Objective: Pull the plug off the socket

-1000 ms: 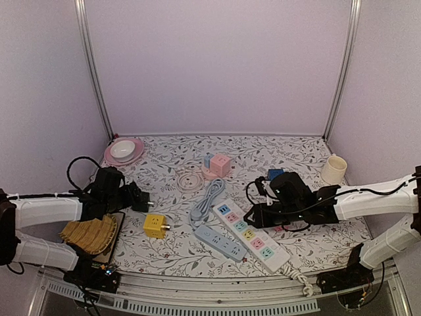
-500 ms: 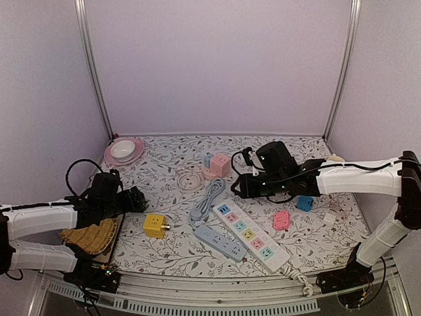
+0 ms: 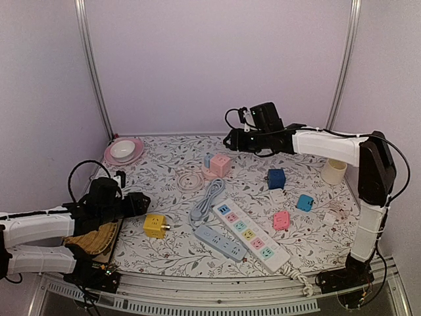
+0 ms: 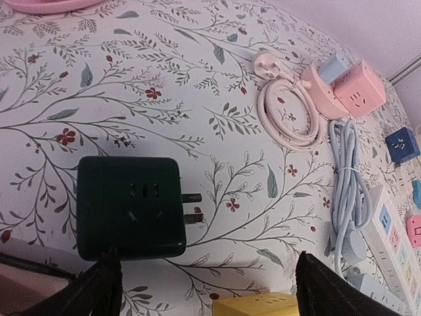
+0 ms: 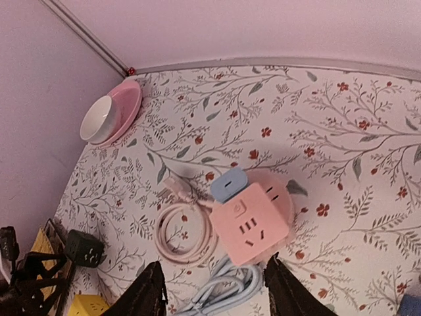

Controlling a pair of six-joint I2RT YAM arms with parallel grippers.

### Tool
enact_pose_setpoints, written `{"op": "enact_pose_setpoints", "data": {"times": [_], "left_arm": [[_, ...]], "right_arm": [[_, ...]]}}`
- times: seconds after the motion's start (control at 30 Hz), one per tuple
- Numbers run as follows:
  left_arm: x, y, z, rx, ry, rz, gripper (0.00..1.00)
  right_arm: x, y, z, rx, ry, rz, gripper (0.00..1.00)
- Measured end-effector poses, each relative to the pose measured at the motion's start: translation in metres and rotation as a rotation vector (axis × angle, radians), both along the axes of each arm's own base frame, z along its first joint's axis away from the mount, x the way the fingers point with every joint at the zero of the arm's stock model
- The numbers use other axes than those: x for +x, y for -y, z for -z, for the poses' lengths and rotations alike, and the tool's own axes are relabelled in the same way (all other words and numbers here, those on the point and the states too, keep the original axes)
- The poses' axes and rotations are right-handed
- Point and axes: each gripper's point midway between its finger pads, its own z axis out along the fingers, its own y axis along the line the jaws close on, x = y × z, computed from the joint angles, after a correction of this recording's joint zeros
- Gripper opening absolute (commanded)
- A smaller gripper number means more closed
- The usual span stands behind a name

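A pink cube socket [image 3: 222, 164] sits on a round pink base at the back middle, with a light blue plug [image 3: 208, 159] beside it on the same base. In the right wrist view the socket [image 5: 253, 221] and plug [image 5: 228, 184] lie below my right gripper [image 5: 212, 263], which is open, empty and raised well above them. My right gripper [image 3: 231, 139] hovers at the back. My left gripper [image 4: 207, 276] is open and empty, low beside a dark green cube adapter [image 4: 128, 206] at the left. The socket also shows in the left wrist view [image 4: 356, 93].
A coiled pink cable [image 3: 188, 178] lies left of the socket. A white power strip [image 3: 253, 235], a light blue strip [image 3: 220, 241], a yellow cube [image 3: 154, 225], a blue cube [image 3: 276, 178] and small adapters [image 3: 281, 220] lie around. There is a pink plate with a bowl [image 3: 123, 151], a cup [image 3: 333, 169] and a woven mat [image 3: 89, 234].
My right arm rose from the power strips at the front middle and swung to the back, above the pink socket. My left arm shifted slightly towards the front.
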Motion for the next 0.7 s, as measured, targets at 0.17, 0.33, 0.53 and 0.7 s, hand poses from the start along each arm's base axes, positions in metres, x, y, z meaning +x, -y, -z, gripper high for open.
{"op": "enact_pose_setpoints", "data": {"times": [0.17, 0.33, 0.53, 0.7], "left_arm": [[0.000, 0.008, -0.002, -0.005, 0.012, 0.041, 0.92], [0.002, 0.010, -0.006, -0.014, 0.030, 0.052, 0.92], [0.001, 0.013, -0.008, -0.021, 0.039, 0.068, 0.92], [0.001, 0.015, -0.009, -0.027, 0.043, 0.076, 0.92]], "right_arm": [[0.062, 0.012, -0.009, 0.004, 0.058, 0.062, 0.66], [0.095, 0.007, 0.015, -0.052, 0.088, 0.043, 0.80], [0.088, -0.009, 0.056, -0.157, 0.089, -0.081, 0.90], [0.076, -0.024, 0.065, -0.241, 0.150, -0.181, 0.91]]}}
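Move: The pink cube plug, sitting on the round pink socket, lies about 9 cm ahead of the right hand, 3 cm to its left and 14 cm lower. The light-blue plug is some 4 cm farther out and 4 cm left of the cube. The pink cord coil lies 4 cm ahead and 14 cm left of the right hand, the grey cord 5 cm back and 6 cm left. From the left hand the cube is roughly 25 cm ahead and 27 cm right, slightly lower. The pink cube plug is approached from above by the right hand, which swings forward almost 10 cm, then sinks about 6 cm while easing back 2 cm and slightly left over it. The half-open fingers spread nearly fully, and the wrist turns some 10 degrees counter-clockwise with its left side dipping. No touch yet. ##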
